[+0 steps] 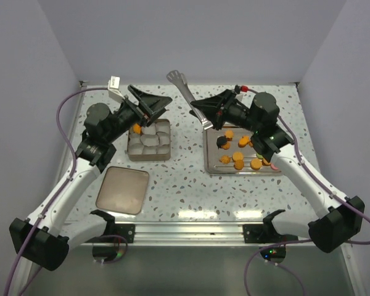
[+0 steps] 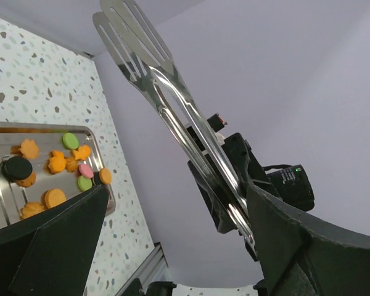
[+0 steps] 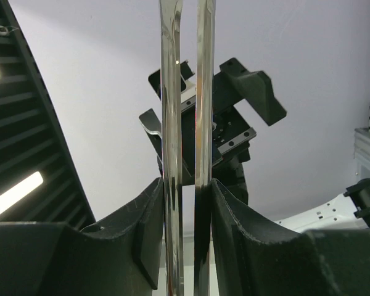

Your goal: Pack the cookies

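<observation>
The cookies, small orange discs with a few pink, green and dark ones, lie on a steel tray at the right. They also show in the left wrist view. One orange cookie sits in a square box lined with white paper cups. My right gripper is shut on metal tongs, held up above the tray's far left corner. My left gripper is open and empty, above the box's far edge and facing the tongs.
A flat brown square lid lies near the table's front left. Grey walls close in the table on three sides. A metal rail runs along the near edge between the arm bases.
</observation>
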Tool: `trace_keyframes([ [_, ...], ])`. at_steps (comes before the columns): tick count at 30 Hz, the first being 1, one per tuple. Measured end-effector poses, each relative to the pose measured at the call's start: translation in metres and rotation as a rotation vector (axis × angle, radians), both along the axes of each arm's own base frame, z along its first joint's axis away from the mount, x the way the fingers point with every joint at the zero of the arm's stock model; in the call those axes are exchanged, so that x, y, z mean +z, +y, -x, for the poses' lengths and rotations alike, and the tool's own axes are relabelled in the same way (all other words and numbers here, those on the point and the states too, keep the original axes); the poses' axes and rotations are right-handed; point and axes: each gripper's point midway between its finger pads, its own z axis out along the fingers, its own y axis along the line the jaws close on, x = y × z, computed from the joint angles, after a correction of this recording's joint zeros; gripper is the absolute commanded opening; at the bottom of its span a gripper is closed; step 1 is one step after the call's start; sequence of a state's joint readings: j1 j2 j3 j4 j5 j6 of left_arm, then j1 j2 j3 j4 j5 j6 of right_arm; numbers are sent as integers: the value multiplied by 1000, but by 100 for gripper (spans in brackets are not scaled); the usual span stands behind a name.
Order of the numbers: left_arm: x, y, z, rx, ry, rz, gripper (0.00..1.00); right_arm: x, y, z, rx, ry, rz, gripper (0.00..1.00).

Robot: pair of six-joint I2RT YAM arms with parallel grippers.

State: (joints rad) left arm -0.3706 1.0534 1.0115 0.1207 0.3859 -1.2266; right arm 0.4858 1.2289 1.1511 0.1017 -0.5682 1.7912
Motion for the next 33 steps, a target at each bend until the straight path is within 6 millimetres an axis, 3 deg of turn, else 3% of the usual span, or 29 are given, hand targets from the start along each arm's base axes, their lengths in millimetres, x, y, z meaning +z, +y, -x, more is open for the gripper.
trace_keyframes([
  [4, -1, -17, -11, -14, 11, 19, 100, 4, 7, -2, 22, 16, -34, 36],
  [13, 21, -51, -20, -28, -39, 64, 100, 2, 13, -4, 59, 67, -62, 36],
  [19, 22, -59, -33, -12, -48, 79, 100, 15, 17, 2, 109, 45, -114, 36],
  [24, 11, -60, -46, 20, -24, 72, 100, 10, 26, 6, 165, 68, -121, 36],
  [33, 29, -68, -60, 23, -26, 30, 98, 9, 32, 14, 213, 65, -127, 36],
])
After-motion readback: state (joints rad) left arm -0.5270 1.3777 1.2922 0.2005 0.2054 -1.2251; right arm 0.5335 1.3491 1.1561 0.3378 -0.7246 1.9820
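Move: From the open left gripper, the slotted head of the tongs is about 8 cm ahead, 6 cm right and 2 cm above. The right gripper holding the tongs is some 12 cm right, 2 cm back and 2 cm above. The cookie box sits about 7 cm ahead, 8 cm left and 37 cm below. From the right hand, the left gripper is 12 cm left, 2 cm ahead and 2 cm below. Bring the wide-open left gripper right and forward, about 7 cm and 6 cm, rising some 3 cm, to place its fingers around the neck of the tongs just behind the head. Keep the right gripper's hold on the tongs, carrying them about 3 cm left towards the left gripper while turning the wrist some 10 degrees counter-clockwise. ##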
